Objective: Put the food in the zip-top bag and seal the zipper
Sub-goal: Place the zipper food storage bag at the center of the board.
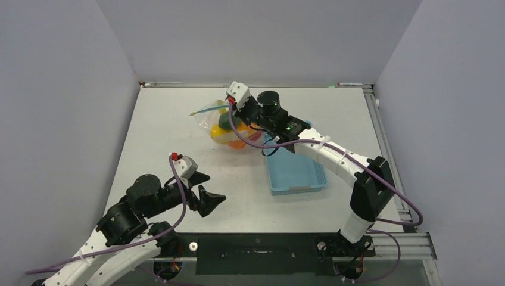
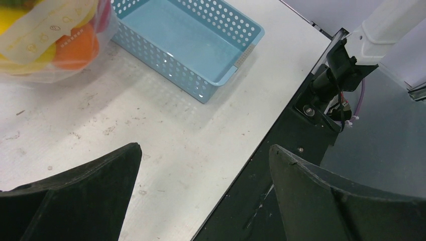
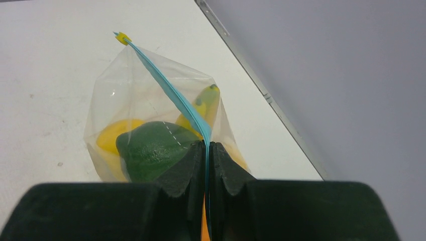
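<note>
The clear zip-top bag (image 1: 221,128) hangs in the air over the back middle of the table, with the food inside it. Through the plastic I see a green lime (image 3: 150,150), a yellow lemon (image 3: 113,135), a banana (image 3: 206,103) and an orange (image 2: 75,45). My right gripper (image 3: 207,145) is shut on the teal zipper (image 3: 166,80), pinching the strip at the bag's right end; the strip runs away from the jaws to a yellow tip. My left gripper (image 1: 209,189) hangs wide open near the table's front edge, well apart from the bag, with nothing between its fingers (image 2: 100,186).
A light-blue lattice basket (image 1: 296,173) stands right of the bag, under the right arm, with nothing in it (image 2: 166,63). The table's black front rail (image 2: 281,140) lies below the left gripper. Grey walls enclose the table.
</note>
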`<control>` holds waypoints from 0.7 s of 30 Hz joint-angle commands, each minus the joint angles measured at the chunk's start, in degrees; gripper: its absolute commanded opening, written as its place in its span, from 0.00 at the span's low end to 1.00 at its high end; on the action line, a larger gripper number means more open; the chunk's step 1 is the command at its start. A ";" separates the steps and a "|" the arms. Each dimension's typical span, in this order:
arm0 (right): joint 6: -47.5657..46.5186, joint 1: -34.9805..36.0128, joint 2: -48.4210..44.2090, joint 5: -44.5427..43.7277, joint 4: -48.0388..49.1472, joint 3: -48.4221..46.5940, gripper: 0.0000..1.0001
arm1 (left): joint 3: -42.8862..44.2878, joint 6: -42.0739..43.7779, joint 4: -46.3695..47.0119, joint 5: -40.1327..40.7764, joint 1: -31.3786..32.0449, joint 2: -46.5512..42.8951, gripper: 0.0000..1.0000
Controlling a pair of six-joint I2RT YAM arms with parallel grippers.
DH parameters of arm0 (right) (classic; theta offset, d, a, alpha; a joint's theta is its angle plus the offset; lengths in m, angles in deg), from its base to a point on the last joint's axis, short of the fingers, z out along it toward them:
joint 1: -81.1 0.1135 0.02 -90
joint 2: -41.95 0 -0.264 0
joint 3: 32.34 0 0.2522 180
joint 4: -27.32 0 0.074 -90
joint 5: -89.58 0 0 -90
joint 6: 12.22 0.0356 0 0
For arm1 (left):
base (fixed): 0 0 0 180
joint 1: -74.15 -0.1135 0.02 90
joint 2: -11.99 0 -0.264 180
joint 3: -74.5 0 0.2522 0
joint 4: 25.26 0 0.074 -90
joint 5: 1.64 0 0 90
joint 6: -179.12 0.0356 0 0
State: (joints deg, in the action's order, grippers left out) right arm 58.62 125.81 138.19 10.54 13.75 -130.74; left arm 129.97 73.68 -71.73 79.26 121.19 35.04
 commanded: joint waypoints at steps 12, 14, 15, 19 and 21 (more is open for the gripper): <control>0.01 8.33 -4.84 8.44 6.89 23.17 0.05 | 0.73 1.18 2.79 -2.14 -1.23 -1.44 0.96; 0.10 9.48 -5.76 7.25 5.09 24.41 0.05 | 0.73 1.20 2.66 -2.26 -1.32 -1.41 0.96; 0.41 9.84 -6.32 7.01 4.47 25.11 0.05 | 0.74 1.13 2.72 -2.17 -1.35 -1.49 0.96; 2.35 10.99 -8.86 5.52 3.25 28.66 0.05 | 0.62 0.86 2.68 -1.52 -1.60 -2.07 0.96; 3.54 11.24 -10.29 4.72 3.48 30.41 0.10 | 0.65 0.79 2.74 -1.08 -1.75 -2.12 0.96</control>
State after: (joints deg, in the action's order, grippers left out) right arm 59.80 136.36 132.79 16.84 16.48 -102.70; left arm 129.97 74.32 -71.75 77.86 119.95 33.40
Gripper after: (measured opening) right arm 0.065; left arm 0.963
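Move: Almost straight below the right hand, about 26 cm down and 3 cm back and 2 cm right, is the bare spot at the board's centre for the bag. That hand already pinches one end of the blue zipper, with the fruit hanging some 12 cm beneath it. The basket's middle lies about 24 cm to the right and 4 cm back, low on the board. For the left hand, the spot is roughly 20 cm ahead, 7 cm right and 22 cm down. Lowering the hanging bag towards the board's centre, the right hand drops fast by about 17 cm and draws back some 14 cm, the sinking mostly done first and the last stretch chiefly backward. The wrist tips down and swings counter-clockwise, some 25 degrees in all, while the shut fingers keep their pinch on the zipper end. ##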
